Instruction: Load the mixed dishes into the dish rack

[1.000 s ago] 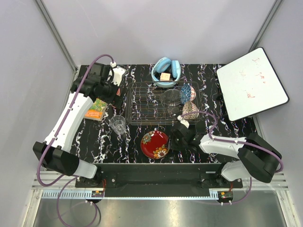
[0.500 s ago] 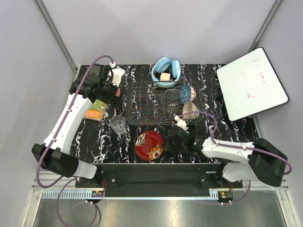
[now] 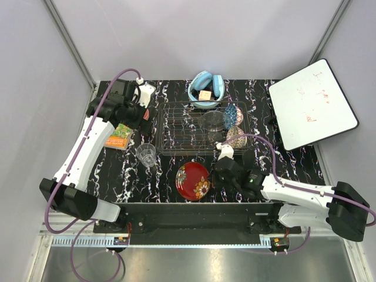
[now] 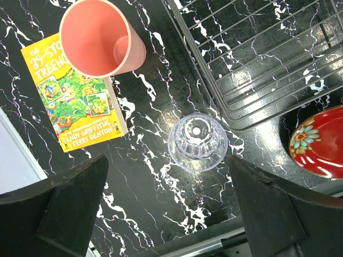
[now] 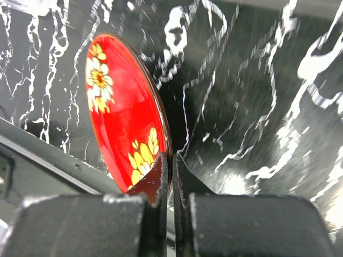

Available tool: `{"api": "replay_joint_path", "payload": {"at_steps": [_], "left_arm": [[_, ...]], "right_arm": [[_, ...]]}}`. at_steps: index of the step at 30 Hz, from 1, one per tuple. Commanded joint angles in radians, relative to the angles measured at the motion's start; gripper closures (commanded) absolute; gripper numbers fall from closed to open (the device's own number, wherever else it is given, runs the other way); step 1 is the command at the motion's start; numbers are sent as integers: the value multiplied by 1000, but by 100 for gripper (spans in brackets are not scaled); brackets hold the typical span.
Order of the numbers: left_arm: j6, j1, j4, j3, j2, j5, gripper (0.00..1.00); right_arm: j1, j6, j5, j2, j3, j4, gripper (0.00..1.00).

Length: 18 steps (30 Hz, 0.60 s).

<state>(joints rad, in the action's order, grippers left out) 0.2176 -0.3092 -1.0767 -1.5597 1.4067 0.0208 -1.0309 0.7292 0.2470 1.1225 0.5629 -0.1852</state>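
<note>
My right gripper point(image 3: 212, 176) point(image 5: 172, 163) is shut on the rim of the red floral plate point(image 3: 194, 180) point(image 5: 115, 107), which is tilted up off the black marble table. The dish rack point(image 3: 176, 126) point(image 4: 268, 59) holds the clear glass plate point(image 3: 211, 121), the blue patterned bowl point(image 3: 233, 113) and the cream speckled bowl point(image 3: 237, 136). The clear glass tumbler point(image 3: 146, 155) point(image 4: 198, 142) stands left of the rack's front corner. Beside the booklet stands the pink cup point(image 4: 99, 37). My left gripper point(image 3: 138, 114) point(image 4: 171, 214) hangs open above the tumbler, holding nothing.
A pair of light blue headphones point(image 3: 205, 88) with a pale cube sits behind the rack. The orange-green booklet point(image 3: 119, 136) point(image 4: 80, 96) lies left of the tumbler. A white board point(image 3: 311, 106) leans at the right. The table's front edge runs just below the plate.
The right gripper closed on the plate's rim. The plate slid a little left, then came back right and tipped up on edge. The left arm has not moved.
</note>
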Motion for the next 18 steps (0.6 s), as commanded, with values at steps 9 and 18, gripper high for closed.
{"api": "replay_joint_path", "payload": {"at_steps": [9,18], "left_arm": [[6,-4,43,35,-34,-19,1],[0,-4,55,53,-41,-18,1]], "right_arm": [[-6,-523,146,-52,248,13,100],[-6,-727,187,-52,400,-46,100]]}}
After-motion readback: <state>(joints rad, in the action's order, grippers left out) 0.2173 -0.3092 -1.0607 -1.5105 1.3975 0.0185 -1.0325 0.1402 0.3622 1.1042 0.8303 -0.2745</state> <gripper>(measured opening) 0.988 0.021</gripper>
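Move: The right hand already holds the red plate by its right rim. The middle of the dish rack lies about 17 cm ahead of it, some 3 cm left and 4 cm lower; in the rack the glass bowl stands about 21 cm ahead, straight on, and the tan bowl 15 cm ahead and 9 cm to the right. The drinking glass is 9 cm ahead and 24 cm left. From the idle left hand, the rack's middle is about 22 cm right, 3 cm ahead and 22 cm below. The right hand lifts the red plate about 10 cm while carrying it some 5 cm forward towards the front rail of the dish rack, its shut fingers keeping their pinch on the right rim. As it rises, the wrist tips the fingers up from their downward slant towards level, by roughly 25 degrees, and swings them a little counter-clockwise, so that the plate turns with the hand. ##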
